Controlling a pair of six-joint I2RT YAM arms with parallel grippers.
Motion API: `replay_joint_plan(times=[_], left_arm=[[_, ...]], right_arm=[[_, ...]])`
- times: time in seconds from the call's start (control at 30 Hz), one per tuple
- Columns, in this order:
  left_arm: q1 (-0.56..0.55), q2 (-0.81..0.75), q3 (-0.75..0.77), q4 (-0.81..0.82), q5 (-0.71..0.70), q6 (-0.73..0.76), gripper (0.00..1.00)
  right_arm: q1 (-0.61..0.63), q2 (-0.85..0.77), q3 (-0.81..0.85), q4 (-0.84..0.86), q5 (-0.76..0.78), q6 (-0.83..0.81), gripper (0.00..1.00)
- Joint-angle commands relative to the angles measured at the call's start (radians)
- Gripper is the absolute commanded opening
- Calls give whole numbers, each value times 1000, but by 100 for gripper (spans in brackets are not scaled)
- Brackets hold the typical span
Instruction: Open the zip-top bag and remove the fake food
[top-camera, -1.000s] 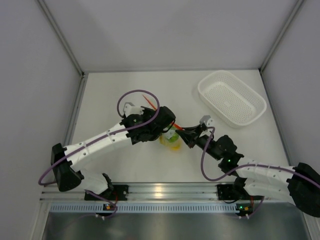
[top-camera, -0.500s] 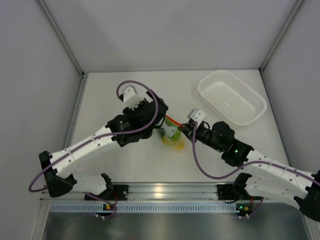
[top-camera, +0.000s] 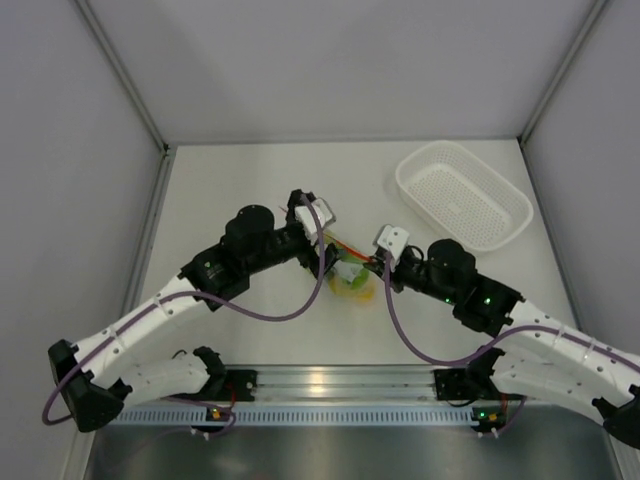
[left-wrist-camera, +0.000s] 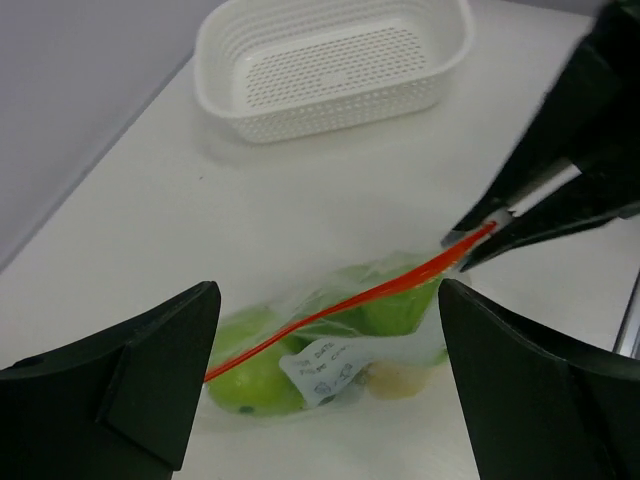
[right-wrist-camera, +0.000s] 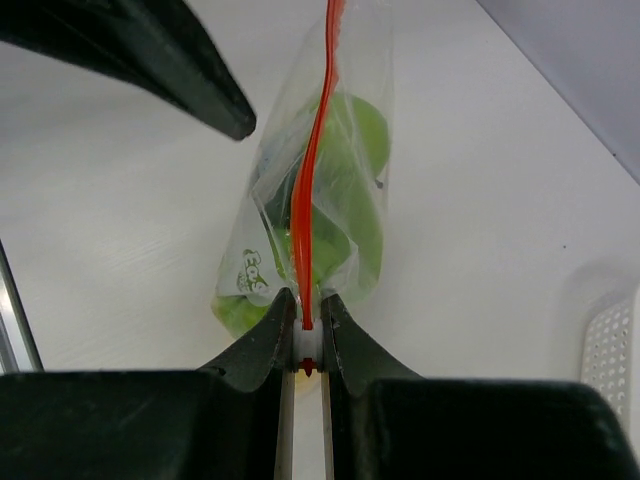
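Observation:
The zip-top bag (top-camera: 350, 279) is held up over the table's middle, clear and crinkly, with its orange-red zip strip (left-wrist-camera: 350, 304) running along the top. The fake food shows through the plastic: light-green round pieces (left-wrist-camera: 250, 375) and a pale yellow one (left-wrist-camera: 395, 378). My right gripper (right-wrist-camera: 303, 322) is shut on the white slider at the strip's end, and it also shows in the left wrist view (left-wrist-camera: 476, 236). My left gripper (left-wrist-camera: 328, 302) stands wide open just short of the bag (left-wrist-camera: 400, 300), one finger on each side, touching nothing. From above the left gripper (top-camera: 327, 258) sits at the bag's left.
A white perforated round-cornered basket (top-camera: 463, 195) stands at the back right, with nothing in it (left-wrist-camera: 330, 60). Its edge shows at the right of the right wrist view (right-wrist-camera: 612, 345). Grey walls close in the table's left, back and right.
My left gripper has gone from shut to wide open and its wrist has swung round to face the bag. The right gripper keeps its grip and has drawn the bag slightly right.

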Motion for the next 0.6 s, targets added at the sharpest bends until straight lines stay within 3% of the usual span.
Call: replay_joint_plan(times=[0.0, 0.2, 0.5, 0.57], left_arm=[[19, 35, 15, 106, 389, 328, 95], [27, 237, 267, -233, 501, 472, 85], [27, 295, 317, -386, 527, 547, 75], [27, 294, 307, -391, 520, 546, 66]], right_arm=[[12, -27, 64, -17, -41, -27, 0], [11, -44, 58, -27, -49, -33, 0], [9, -51, 50, -4, 1, -41, 0], [9, -50, 52, 1, 5, -38, 0]])
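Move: The left hand's open fingers hover above and beyond the red zip, whose stretch beside the right fingers is about 6 cm to its right, 3 cm back and 8 cm down. The white slider, pinched in the right fingers, is some 2 cm farther right and 1 cm nearer the base; the green food in the bag is about 4 cm right, 2 cm ahead and 17 cm below. For the right hand, that zip stretch is roughly 2 cm left, 1 cm ahead and 1 cm lower. Swinging to its right by about 6 cm towards the slider end of the red zip, the left hand then sinks some 5 cm and eases slightly back to the base, its wrist turning roughly 30 degrees clockwise. The fingers close by about a third but stay apart, coming to either side of the strip. The right hand keeps its pinch on the slider end, almost still. ##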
